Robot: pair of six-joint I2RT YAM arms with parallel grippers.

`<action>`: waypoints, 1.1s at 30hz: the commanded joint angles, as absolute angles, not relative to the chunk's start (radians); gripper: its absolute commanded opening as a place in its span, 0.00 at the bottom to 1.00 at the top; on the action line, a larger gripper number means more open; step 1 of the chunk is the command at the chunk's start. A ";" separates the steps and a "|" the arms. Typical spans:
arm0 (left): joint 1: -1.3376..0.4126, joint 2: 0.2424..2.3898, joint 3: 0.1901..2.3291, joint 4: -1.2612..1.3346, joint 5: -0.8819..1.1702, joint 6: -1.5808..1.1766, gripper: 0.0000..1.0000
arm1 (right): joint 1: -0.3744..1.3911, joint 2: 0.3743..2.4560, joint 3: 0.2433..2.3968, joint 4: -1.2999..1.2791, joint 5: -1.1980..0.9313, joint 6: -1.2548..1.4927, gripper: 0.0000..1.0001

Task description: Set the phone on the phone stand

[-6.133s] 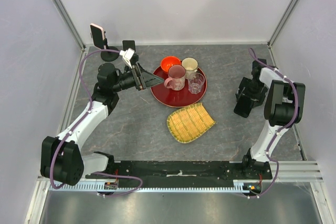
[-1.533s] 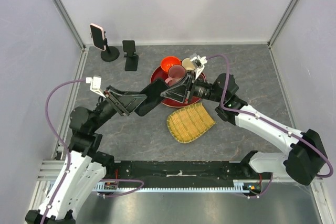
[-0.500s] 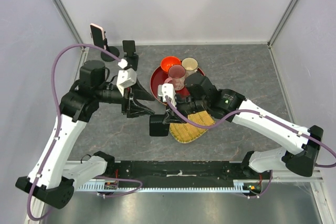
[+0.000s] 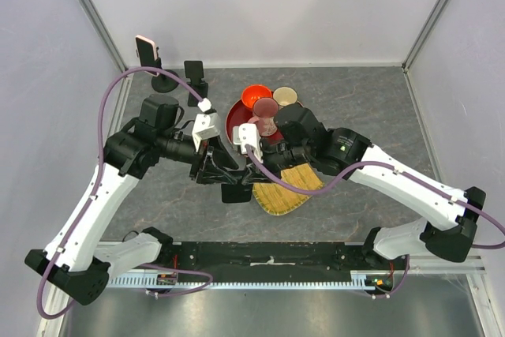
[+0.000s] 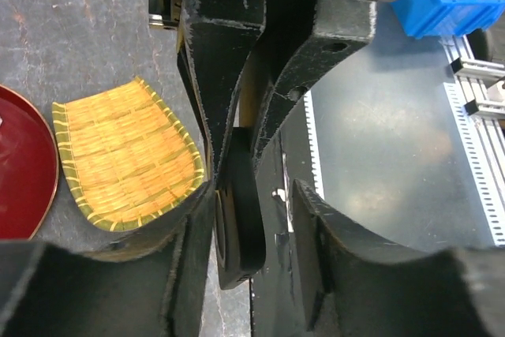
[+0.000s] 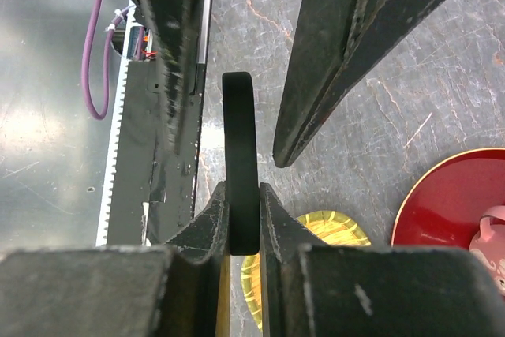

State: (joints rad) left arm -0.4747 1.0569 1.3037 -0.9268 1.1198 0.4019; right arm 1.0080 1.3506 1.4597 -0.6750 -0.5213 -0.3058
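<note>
A black phone [image 4: 235,192] hangs edge-on above the table's middle, with my right gripper [image 4: 243,180] shut on it. The right wrist view has the phone [image 6: 240,147] pinched between both pads [image 6: 213,215]. My left gripper [image 4: 222,176] reaches in from the left and stands open around the same phone [image 5: 239,203]. The phone lies against its left finger [image 5: 193,226], with a gap to the right finger [image 5: 312,226]. An empty black phone stand [image 4: 194,71] stands at the back left, far from both grippers.
A second stand [image 4: 162,78] holding a pink phone [image 4: 145,50] is at the back left corner. A red tray [image 4: 231,120] with cups and a woven yellow basket [image 4: 288,191] lie just right of the grippers. The purple cable [image 4: 106,108] loops over the left arm.
My left gripper has moved right and down onto the phone and narrowed a lot around it. The right gripper has shut on the phone and has moved far.
</note>
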 commanded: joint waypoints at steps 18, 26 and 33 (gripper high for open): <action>-0.540 1.054 1.347 -0.997 0.942 0.460 0.16 | 1.060 1.390 1.604 -0.703 -0.473 -0.344 0.00; -0.541 0.913 1.312 -0.828 0.635 0.400 0.02 | 1.055 1.307 1.459 -0.556 -0.184 -0.169 0.98; -0.540 0.907 1.296 -0.795 0.765 0.402 0.02 | 1.022 1.206 1.270 -0.390 -0.343 -0.143 0.98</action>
State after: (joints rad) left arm -0.5385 0.9146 1.3014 -0.9035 0.6857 0.4210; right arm 1.0351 1.2491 1.3415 -0.5461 -0.2691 -0.1818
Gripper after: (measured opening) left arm 0.128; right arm 0.982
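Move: The black phone is held out in mid-air by the right fingers, its middle roughly 3 cm back, 2 cm left and 2 cm below that hand. From the open left hand, the phone's middle lies about 3 cm back, 2 right and 2 down. Some 25 cm below the left hand are the woven mat, 8 cm ahead and 16 right; the tray, 28 ahead and 10 right; and the empty phone stand, 42 ahead and 15 left. Sinking slowly by about 2 cm with a slight roll, the left hand closes its half-open fingers on the phone's edge while the right hand stays nearly still, keeping its pinch. Then the right fingers open wide and let go, that hand easing forward and a little right, as the left carries the phone some 3 cm forward and 3 left, rising slightly and turning about 15 degrees counter-clockwise. ##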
